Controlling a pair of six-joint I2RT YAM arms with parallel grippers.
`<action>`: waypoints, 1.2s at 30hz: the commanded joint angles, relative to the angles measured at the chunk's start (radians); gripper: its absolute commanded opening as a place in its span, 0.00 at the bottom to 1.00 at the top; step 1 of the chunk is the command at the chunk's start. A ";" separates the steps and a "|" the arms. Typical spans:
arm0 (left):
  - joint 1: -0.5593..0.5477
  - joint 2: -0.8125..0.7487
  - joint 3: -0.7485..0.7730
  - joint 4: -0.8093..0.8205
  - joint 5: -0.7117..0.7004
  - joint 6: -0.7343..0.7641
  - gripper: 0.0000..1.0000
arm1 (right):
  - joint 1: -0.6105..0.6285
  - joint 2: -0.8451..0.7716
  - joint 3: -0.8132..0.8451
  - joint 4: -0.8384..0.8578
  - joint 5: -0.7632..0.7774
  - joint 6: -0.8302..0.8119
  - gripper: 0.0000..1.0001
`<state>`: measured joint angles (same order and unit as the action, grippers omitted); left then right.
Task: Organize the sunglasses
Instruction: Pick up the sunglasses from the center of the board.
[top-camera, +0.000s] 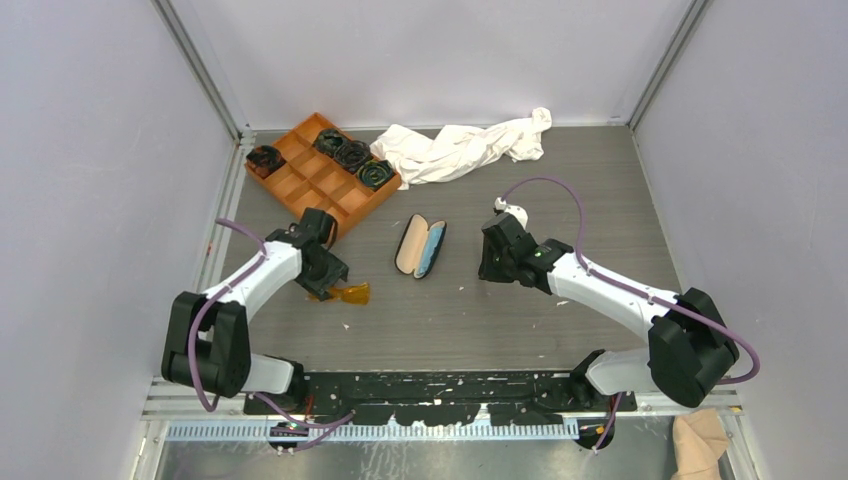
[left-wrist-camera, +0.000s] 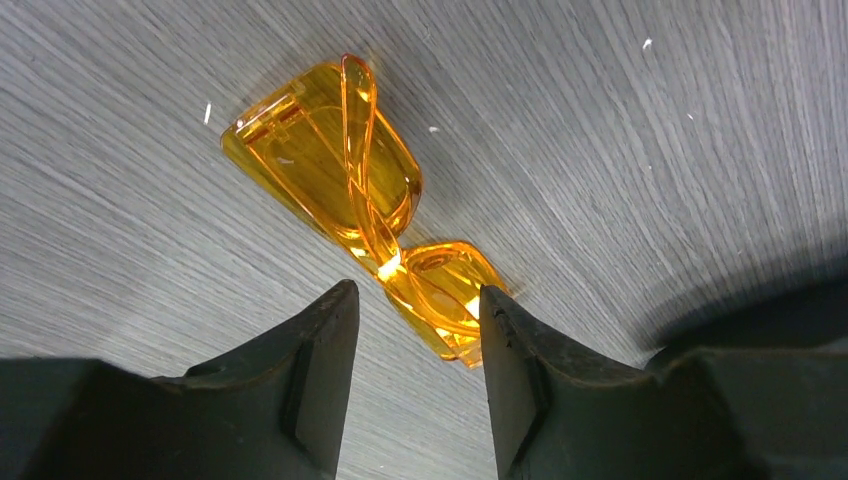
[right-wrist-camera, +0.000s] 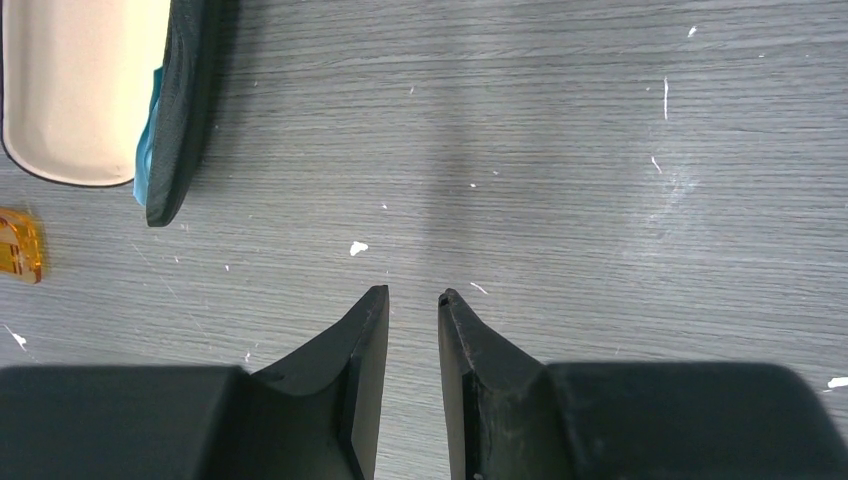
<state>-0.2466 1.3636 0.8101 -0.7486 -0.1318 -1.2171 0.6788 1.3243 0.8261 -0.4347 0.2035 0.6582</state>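
Note:
The sunglasses (top-camera: 352, 294) (left-wrist-camera: 340, 170), amber and folded, lie on the grey table left of centre. My left gripper (top-camera: 324, 287) (left-wrist-camera: 415, 290) hangs right over their near end. It is open, and one lens end sits just past the tips, close to the right finger (left-wrist-camera: 510, 340). An open black case (top-camera: 420, 248) (right-wrist-camera: 90, 90) with beige lining lies at the table's middle, a blue cloth (right-wrist-camera: 150, 150) in its other half. My right gripper (top-camera: 485, 268) (right-wrist-camera: 412, 292) hovers right of the case, jaws slightly apart with nothing between them. A corner of the sunglasses (right-wrist-camera: 20, 245) shows at the far left of the right wrist view.
An orange compartment tray (top-camera: 310, 185) with several black coiled items (top-camera: 352, 152) stands at the back left, just beyond my left arm. A crumpled white cloth (top-camera: 465, 145) lies at the back centre. Grey walls close in both sides.

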 joint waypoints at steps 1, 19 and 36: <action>0.004 0.041 0.016 0.027 -0.042 -0.020 0.48 | -0.001 -0.002 0.022 0.028 -0.006 0.010 0.31; 0.004 0.071 0.042 0.006 -0.054 0.030 0.13 | 0.000 -0.002 0.013 0.037 -0.008 0.019 0.31; 0.003 0.136 0.328 -0.083 0.182 0.666 0.01 | -0.001 -0.033 -0.002 0.039 -0.030 0.052 0.31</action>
<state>-0.2466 1.4796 1.1000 -0.7979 -0.0612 -0.7479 0.6788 1.3197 0.8227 -0.4263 0.1871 0.6811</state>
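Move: The orange sunglasses lie folded almost straight under the left hand, their middle about 1 cm to its left and 3 cm below, level fore and aft. The open case with the blue cloth is some 19 cm to the hand's right and 10 cm farther out. The wooden box's middle is about 28 cm ahead and 3 cm left. From the right hand the sunglasses are roughly 33 cm left, 2 cm back and 7 cm down. The orange sunglasses are pinched by the left hand, which first sinks about 2 cm straight down over them, then closes its fingers on a folded temple arm. It then lifts them some 7 cm while swinging forward about 5 cm towards the wooden box, a little to the right, turning nearly 30 degrees clockwise and keeping its grip. ##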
